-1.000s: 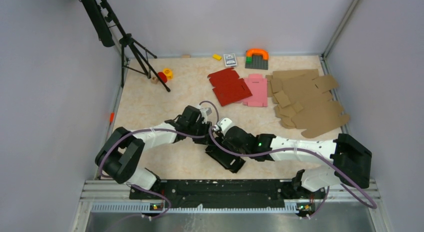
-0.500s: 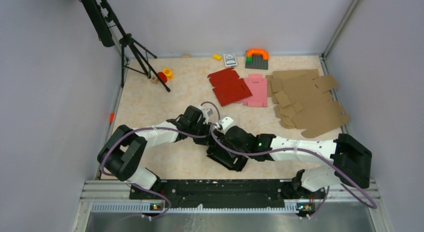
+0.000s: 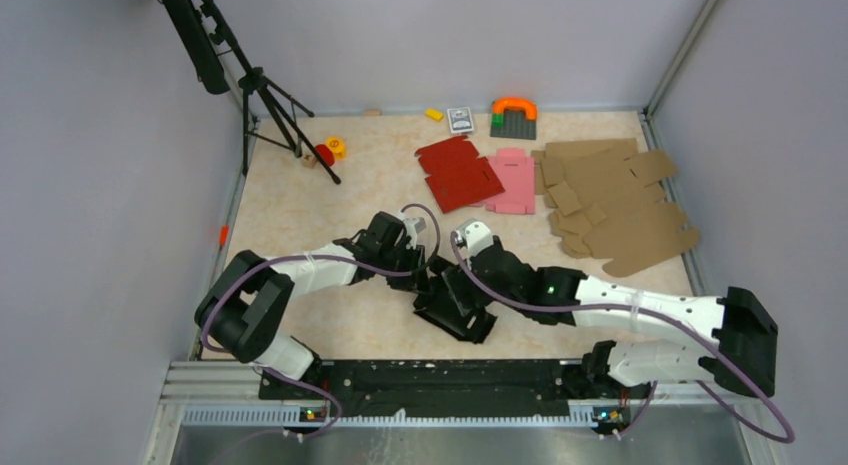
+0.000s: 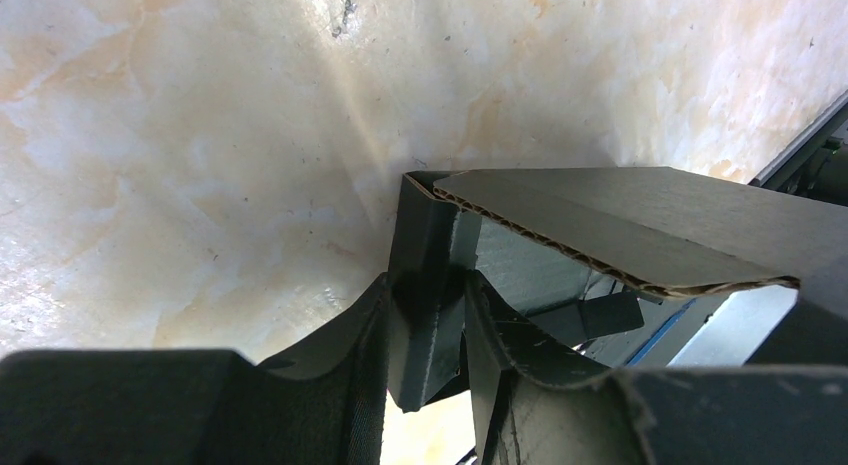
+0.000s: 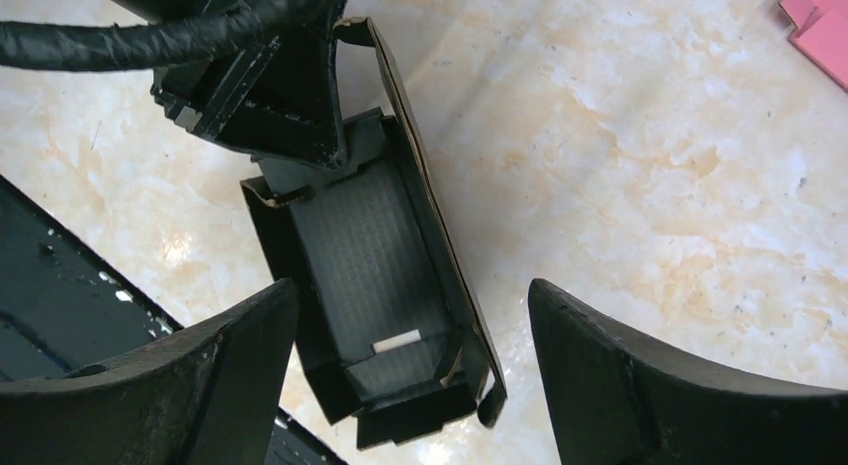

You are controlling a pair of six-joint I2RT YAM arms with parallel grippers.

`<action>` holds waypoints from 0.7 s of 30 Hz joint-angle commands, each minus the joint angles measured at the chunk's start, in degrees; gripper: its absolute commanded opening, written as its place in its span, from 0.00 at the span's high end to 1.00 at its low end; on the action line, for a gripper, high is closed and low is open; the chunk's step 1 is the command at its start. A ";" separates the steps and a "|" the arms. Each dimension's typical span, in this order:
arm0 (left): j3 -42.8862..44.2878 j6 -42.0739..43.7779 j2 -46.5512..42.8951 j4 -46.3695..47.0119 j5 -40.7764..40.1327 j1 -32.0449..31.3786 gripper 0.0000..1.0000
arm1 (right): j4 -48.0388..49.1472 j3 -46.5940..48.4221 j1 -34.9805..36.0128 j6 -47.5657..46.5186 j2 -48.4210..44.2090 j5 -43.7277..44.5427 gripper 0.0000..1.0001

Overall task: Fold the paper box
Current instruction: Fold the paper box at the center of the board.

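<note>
The black paper box [image 3: 458,313] lies partly folded near the table's front centre, its walls raised around a ribbed floor [image 5: 370,255]. My left gripper [image 3: 418,261] reaches in from the left and is shut on one upright wall. In the left wrist view that wall [image 4: 430,285] is pinched between the two fingers [image 4: 340,345], with a corrugated flap [image 4: 620,225] leaning over to the right. My right gripper [image 5: 410,285] hovers open above the box, its fingers [image 5: 600,375] spread wide and touching nothing. From above, it [image 3: 447,281] sits over the box's far end.
A red blank [image 3: 458,172], a pink blank [image 3: 512,180] and brown cardboard blanks [image 3: 615,200] lie at the back right. Small toys [image 3: 513,115] and a card deck [image 3: 460,119] line the back wall. A tripod [image 3: 270,105] stands back left. A black rail [image 3: 440,380] runs along the near edge.
My right gripper has opened, let go of the box and drawn back, its arm swinging to the right. The left gripper has kept its grip on the wall.
</note>
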 commanded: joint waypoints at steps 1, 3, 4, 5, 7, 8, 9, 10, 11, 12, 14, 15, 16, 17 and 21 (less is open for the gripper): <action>1.03 -0.61 0.47 -0.28 -0.20 -0.42 0.66 | -6.25 3.92 -0.53 3.68 -4.18 0.99 0.16; 0.87 -1.12 0.45 -0.06 -0.44 -0.40 0.66 | -9.98 6.21 -0.52 6.74 -5.12 0.98 0.18; 0.74 -1.39 0.46 -0.05 -0.64 -0.36 0.66 | -11.37 7.26 -0.46 9.32 -5.48 -0.05 0.20; 0.71 -1.66 0.40 0.03 -0.77 -0.36 0.66 | -12.31 7.71 -0.33 11.38 -5.64 -1.30 0.23; 0.61 -2.57 0.38 0.23 -1.06 -0.43 0.67 | -12.17 7.55 1.14 15.39 -5.99 -3.15 0.30; 0.53 -2.99 0.34 0.34 -1.18 -0.37 0.66 | -10.90 7.02 2.32 17.09 -6.06 -4.19 0.35; 0.48 -3.32 0.26 0.45 -1.37 -0.38 0.66 | -9.17 6.39 3.22 18.82 -6.04 -5.49 0.40; 0.44 -3.71 0.18 0.55 -1.48 -0.41 0.66 | -6.62 5.65 4.18 20.60 -5.93 -6.56 0.45; 0.35 -4.07 0.16 0.53 -1.64 -0.36 0.66 | -5.13 4.99 5.37 22.11 -5.44 -6.87 0.48; 0.33 -4.38 0.10 0.56 -1.84 -0.40 0.66 | -3.48 4.62 6.95 23.29 -4.74 -6.56 0.49; 0.10 -4.91 -0.03 0.64 -2.07 -0.36 0.66 | -0.28 4.40 10.14 24.94 -2.33 -4.56 0.51; -0.06 -5.17 -0.14 0.77 -2.06 -0.36 0.66 | 1.25 4.25 11.34 25.51 -0.89 -3.79 0.52; -0.14 -5.36 -0.21 0.90 -2.03 -0.36 0.66 | 2.84 4.00 12.18 26.05 0.65 -3.43 0.52; -0.22 -5.49 -0.24 0.98 -2.10 -0.41 0.65 | 4.33 3.65 12.96 26.97 2.04 -2.52 0.53; -0.36 -5.95 -0.11 1.47 -1.50 -0.35 0.63 | 14.65 -2.70 13.93 32.25 4.42 2.30 0.69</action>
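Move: The black paper box lies under and behind the right hand: its middle is about 7 cm back, some 1 cm to the left and 9 cm below. The box's raised lid is roughly 3 cm back, level sideways and 6 cm lower. The left gripper, on the box's left end, is 7 cm to the left, 2 cm back and 9 cm below; the red sheet lies 19 cm ahead, 10 cm lower. From the left hand, the box's middle is 5 cm back, 6 cm right and 1 cm below. With its fingers still pinching the left end wall of the box, the left hand stays put and turns only about 5 degrees. The right hand, touching nothing, swings back about 8 cm and 7 cm left over the box to its near-left side, rising some 4 cm on the way and then starting down. Its wide-open fingers close to roughly a third while the wrist rolls and swings them to point more to the left. ##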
